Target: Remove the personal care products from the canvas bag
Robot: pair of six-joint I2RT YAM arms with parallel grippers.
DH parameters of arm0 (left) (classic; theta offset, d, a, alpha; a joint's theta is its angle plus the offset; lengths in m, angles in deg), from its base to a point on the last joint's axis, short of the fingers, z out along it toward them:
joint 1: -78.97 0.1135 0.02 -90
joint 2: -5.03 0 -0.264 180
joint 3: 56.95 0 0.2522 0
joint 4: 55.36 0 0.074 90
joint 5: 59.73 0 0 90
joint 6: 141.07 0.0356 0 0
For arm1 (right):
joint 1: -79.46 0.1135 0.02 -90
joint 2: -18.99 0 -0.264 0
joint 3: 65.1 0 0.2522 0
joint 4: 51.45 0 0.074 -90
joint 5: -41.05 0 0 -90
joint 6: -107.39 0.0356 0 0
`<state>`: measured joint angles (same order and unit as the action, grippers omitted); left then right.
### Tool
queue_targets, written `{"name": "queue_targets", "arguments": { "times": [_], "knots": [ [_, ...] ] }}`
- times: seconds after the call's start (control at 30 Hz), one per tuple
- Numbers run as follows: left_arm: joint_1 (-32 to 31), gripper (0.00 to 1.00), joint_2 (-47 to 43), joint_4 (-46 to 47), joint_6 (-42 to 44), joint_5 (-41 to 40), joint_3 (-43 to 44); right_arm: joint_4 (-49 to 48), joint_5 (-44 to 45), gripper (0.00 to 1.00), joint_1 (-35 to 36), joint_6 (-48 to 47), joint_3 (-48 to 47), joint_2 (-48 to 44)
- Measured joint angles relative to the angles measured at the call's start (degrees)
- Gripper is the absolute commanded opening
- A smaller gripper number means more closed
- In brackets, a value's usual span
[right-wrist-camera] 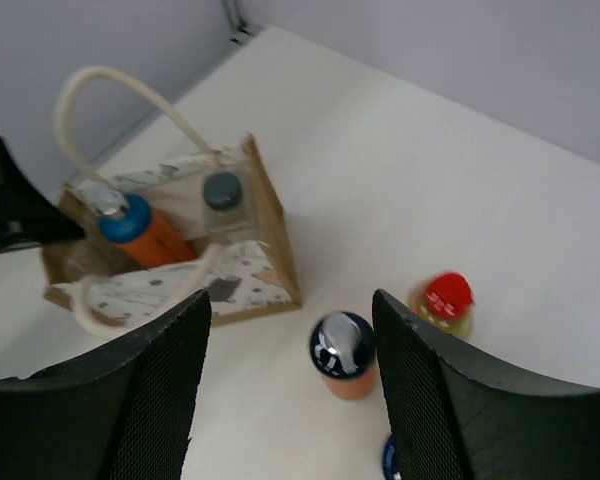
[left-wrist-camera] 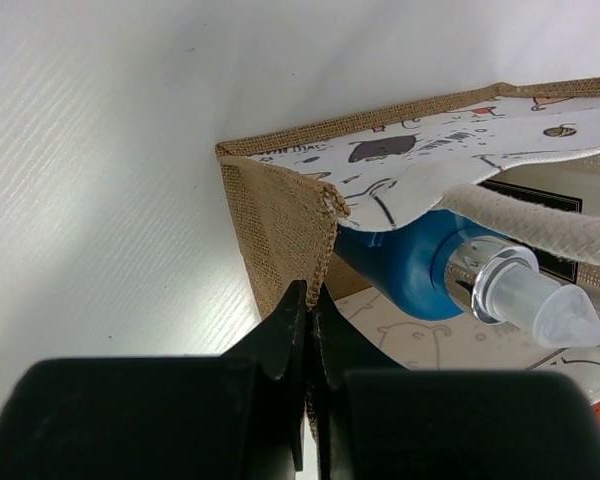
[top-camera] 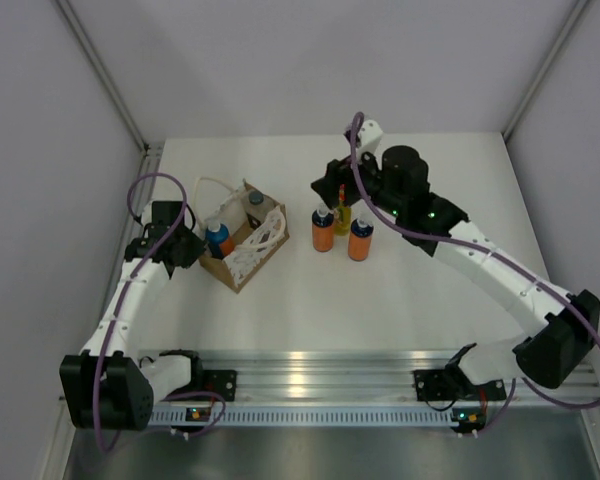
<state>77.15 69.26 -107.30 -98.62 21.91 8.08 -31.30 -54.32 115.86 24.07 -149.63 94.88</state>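
Note:
The canvas bag (top-camera: pixel 248 245) stands left of centre with its white cord handles up. Inside it are one orange-and-blue bottle (top-camera: pixel 218 240) and the flat whitish bottle with a dark cap (top-camera: pixel 255 203). Two orange-and-blue bottles (top-camera: pixel 323 233) (top-camera: pixel 360 241) and the yellow, red-capped bottle (top-camera: pixel 342 216) stand on the table right of the bag. My left gripper (left-wrist-camera: pixel 310 300) is shut on the bag's left rim (left-wrist-camera: pixel 280 215), beside the blue-shouldered bottle (left-wrist-camera: pixel 410 265). My right gripper (right-wrist-camera: pixel 290 305) is open and empty above an orange-and-blue bottle (right-wrist-camera: pixel 343 352) and beside the yellow one (right-wrist-camera: pixel 445 300).
The white table (top-camera: pixel 430 160) is enclosed by grey walls at the left, back and right. An aluminium rail (top-camera: pixel 310 365) runs along the near edge at the arm bases. A cord handle (left-wrist-camera: pixel 540 225) lies across the bottle in the bag.

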Motion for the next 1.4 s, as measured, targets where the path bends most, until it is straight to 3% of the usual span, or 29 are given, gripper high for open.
{"name": "queue_targets", "arguments": {
  "times": [0.3,0.57,0.73,1.03,1.4],
  "knots": [
    [0.02,0.0,0.07,0.02,0.74,0.04,0.0,3.39,-2.51,0.63,14.88,-2.75,-20.41,16.65],
    [0.02,0.0,1.31,0.46,0.76,0.0,0.39,8.48,-10.14,0.63,16.81,-5.09,-36.74,36.11],
    [0.02,0.0,2.4,0.44,0.98,0.07,1.27,9.7,-13.0,0.63,16.85,-5.22,-44.26,43.56],
    [0.02,0.0,3.17,0.39,1.38,0.31,1.9,9.97,-15.56,0.62,17.11,-7.5,-51.08,50.34],
    [0.02,0.0,3.34,0.46,1.36,0.63,1.95,9.88,-16.81,0.59,17.18,-10.12,-51.6,55.08]
  ]
}}
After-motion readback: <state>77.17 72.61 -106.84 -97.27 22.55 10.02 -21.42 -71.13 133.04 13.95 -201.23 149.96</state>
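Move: The blue-topped orange bottle in the near-left part of the canvas bag is about 29 cm to the left of my right hand, about level in reach and 21 cm below. The dark-capped clear bottle in the bag stands 10 cm to the right of it and 8 cm farther out. One orange bottle already taken out is 3 cm ahead of my right hand and 2 cm left. From my left hand the blue-topped bottle lies about 4 cm ahead, 6 cm right and 4 cm lower. I swing my right hand some 28 cm left, away from the bottles already set out and across to the bag, lifting a little at first and then sinking, ending about 12 cm lower. On the way I turn it about 35 degrees counter-clockwise and keep the fingers open, bringing them over the blue-topped bottle's cap, while my left hand keeps its pinch on the bag's left edge. ##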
